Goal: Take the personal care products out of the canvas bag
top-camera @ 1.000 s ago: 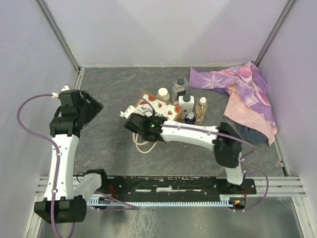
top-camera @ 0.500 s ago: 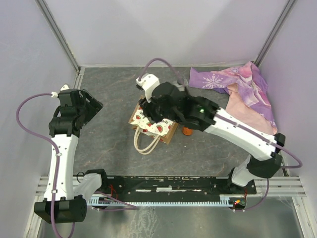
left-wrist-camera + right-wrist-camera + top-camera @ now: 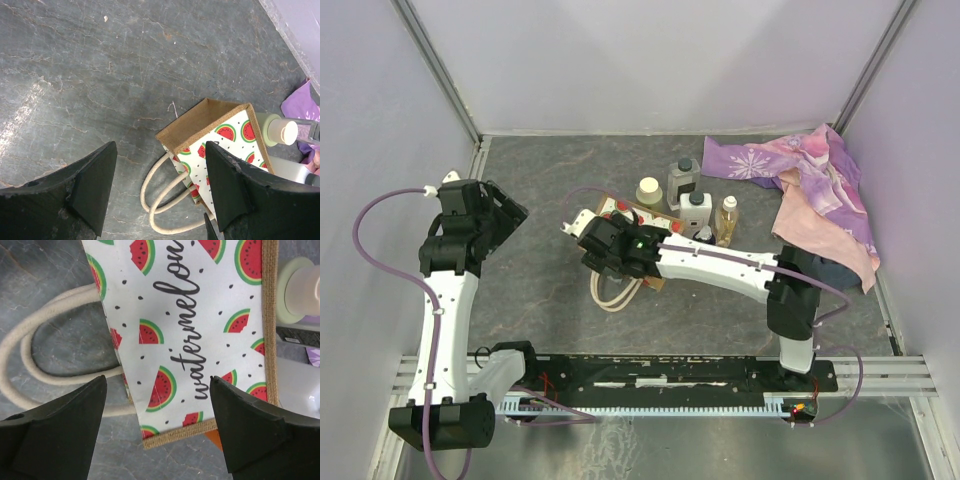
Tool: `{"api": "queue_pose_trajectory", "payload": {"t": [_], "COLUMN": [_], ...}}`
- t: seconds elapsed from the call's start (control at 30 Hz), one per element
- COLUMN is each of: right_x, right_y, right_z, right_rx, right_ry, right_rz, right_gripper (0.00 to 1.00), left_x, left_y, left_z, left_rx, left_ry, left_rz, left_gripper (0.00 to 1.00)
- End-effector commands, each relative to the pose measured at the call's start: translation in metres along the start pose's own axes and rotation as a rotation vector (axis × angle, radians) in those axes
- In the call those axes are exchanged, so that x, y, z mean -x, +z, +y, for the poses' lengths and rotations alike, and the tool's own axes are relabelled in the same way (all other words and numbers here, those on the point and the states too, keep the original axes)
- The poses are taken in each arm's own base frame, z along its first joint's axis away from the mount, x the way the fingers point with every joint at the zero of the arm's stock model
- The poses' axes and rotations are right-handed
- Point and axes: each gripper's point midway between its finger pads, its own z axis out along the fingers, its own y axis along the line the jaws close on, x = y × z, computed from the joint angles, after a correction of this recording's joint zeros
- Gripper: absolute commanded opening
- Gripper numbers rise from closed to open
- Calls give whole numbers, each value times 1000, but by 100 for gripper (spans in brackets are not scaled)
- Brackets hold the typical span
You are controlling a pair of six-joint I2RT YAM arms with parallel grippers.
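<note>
The canvas bag (image 3: 623, 208) lies on its side, watermelon panel up, mostly hidden under my right arm. It shows in the right wrist view (image 3: 185, 325) and the left wrist view (image 3: 220, 137), with cream handles (image 3: 610, 290) toward me. My right gripper (image 3: 595, 245) hovers open just above the bag (image 3: 157, 410), holding nothing. Just beyond the bag stand a cream-capped round bottle (image 3: 648, 192), a white boxy dark-capped bottle (image 3: 696, 210), a slim yellowish bottle (image 3: 727, 220) and an orange blue-topped bottle (image 3: 705, 237), partly hidden. My left gripper (image 3: 510, 212) is open and empty, well left of the bag (image 3: 159, 190).
A greyish dark-capped bottle (image 3: 682, 180) stands behind the others. A purple-pink floral cloth (image 3: 810, 190) lies crumpled at the back right, over a dark object (image 3: 825, 270). Grey walls close off the left, back and right.
My right arm, stretched high over the bottles half a second ago, has come back low over the bag, and the bottles show again. My left arm has not moved.
</note>
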Motion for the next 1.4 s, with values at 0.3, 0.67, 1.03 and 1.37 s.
{"api": "queue_pose_trajectory", "payload": {"t": [0.3,0.67,1.03,1.37], "right_x": [-5,-20,74,59], "right_y": [47,83,-132,-120], "right_z": [16,-18,-20,-40], "right_rx": [-154,-540,40,315], "right_ry": [-167,-305,113,315], "right_rz": [9,102,-297,-97], "right_gripper": [91,1,1,1], "left_x": [5,3,11,3], "left_y": [1,1,4,5], "left_z": [-8,-9,-11,-7], "left_rx": [-41,-50,-46,-54], "left_ry": [20,18,16,12], "left_rz": [-10,-4,-29,-9], "left_gripper": [78,78,78,78]}}
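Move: The canvas bag lies on its side just ahead of the open right hand, its middle about 6 cm forward, 5 cm to the right and 11 cm below, with its handles trailing towards the robot. From that hand the orange bottle is 3 cm ahead and 20 right, the white bottle 11 ahead and 19 right, the olive bottle 14 ahead and 9 right. From the left hand the bag is some 23 cm right, 4 ahead and 20 below. Down about 10 cm and some 4 cm forward onto the bag, the right hand swings its fingertips some 30 degrees to the right, then shuts them and pinches the printed upper panel at its edge near a handle. Keeping hold, it pulls straight up fast by over 30 cm, drawing back about 8 cm while the wrist rolls the other way and the fingertips swing left. ##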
